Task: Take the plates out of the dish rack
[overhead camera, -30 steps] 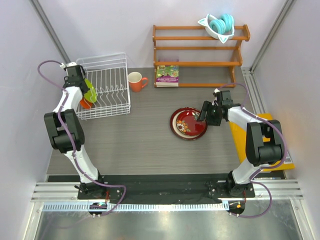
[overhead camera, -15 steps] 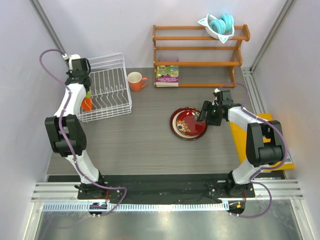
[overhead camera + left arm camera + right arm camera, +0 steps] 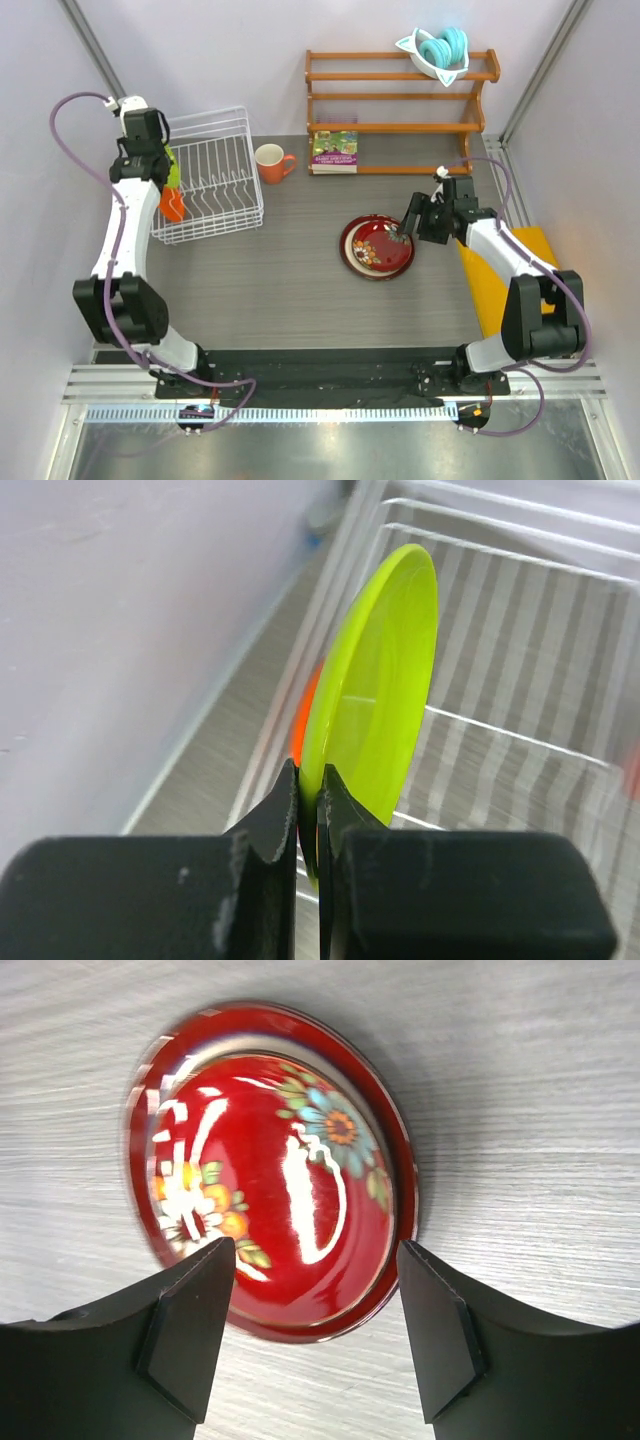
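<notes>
My left gripper is shut on the rim of the lime green plate and holds it on edge at the left end of the white wire dish rack. The smaller orange plate stands behind it in the rack's left slots, mostly hidden. The dark red plate lies flat, face up, on the table right of centre. My right gripper is open and empty just above the plate's right edge.
An orange mug stands right of the rack. A book lies in front of the wooden shelf, which carries a white bowl with teal rings. A yellow board lies at the table's right edge.
My left gripper has risen and moved back-left with the green plate in it, lifting it out of the rack slots. The right gripper has drawn back a little from the red plate.
</notes>
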Tool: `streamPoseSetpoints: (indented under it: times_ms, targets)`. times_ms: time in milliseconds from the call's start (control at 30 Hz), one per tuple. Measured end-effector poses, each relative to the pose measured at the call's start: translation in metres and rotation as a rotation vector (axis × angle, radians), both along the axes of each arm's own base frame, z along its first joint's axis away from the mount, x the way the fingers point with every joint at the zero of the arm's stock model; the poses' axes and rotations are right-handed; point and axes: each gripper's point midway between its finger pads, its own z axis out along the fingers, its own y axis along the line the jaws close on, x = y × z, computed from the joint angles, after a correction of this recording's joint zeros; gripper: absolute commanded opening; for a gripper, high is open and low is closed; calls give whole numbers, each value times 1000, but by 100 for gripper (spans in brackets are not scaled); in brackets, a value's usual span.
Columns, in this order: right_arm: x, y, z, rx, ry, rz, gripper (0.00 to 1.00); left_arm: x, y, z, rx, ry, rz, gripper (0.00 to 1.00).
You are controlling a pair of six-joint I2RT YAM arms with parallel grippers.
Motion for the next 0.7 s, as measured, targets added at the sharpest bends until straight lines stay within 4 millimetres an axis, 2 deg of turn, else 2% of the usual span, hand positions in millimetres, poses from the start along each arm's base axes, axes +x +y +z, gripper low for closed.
streamPoseSetpoints:
  times_ms: [133,200,233,333,500,567,700]
  targets:
    - [-2,4,26,19,-67,20,72,-8,-45,30,-135,-120,-148,0]
    - [-3,11,40,36,-102,42,73,-15,-82,28,-243,-157,-257,0]
    - [-3,13,44,42,-111,50,72,-18,-89,25,-269,-156,-278,0]
    - [-4,26,59,72,-146,93,72,-25,-154,0,-422,-127,-439,0]
    - [-7,46,68,129,-163,149,73,-46,-253,-56,-642,8,-646,0]
    - [-7,55,73,158,-175,171,73,-57,-287,-72,-703,55,-714,0]
    - [-8,70,79,214,-196,202,73,-78,-339,-89,-785,114,-809,0]
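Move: About 59 cm to the right, 12 cm back and 26 cm below the left hand, which already pinches the green plate, lie the red stacked plates. The mug stands some 20 cm right of that hand and 12 cm farther out, 23 cm lower; the orange plate is about 5 cm left, 4 cm back and 15 cm below. From the right hand the stack is 9 cm left, 3 cm back and 8 cm below, the green plate some 70 cm left, 14 cm farther out and 14 cm higher. Sweeping the green plate out of the rack, the left arm carries it some 34 cm right towards the stacked plates and the right gripper, rising slightly at first, then sinking and drawing back, while its wrist swings clockwise and rolls left side down. The right hand, still open and empty, rises about 8 cm and shifts 7 cm left towards the green plate. ##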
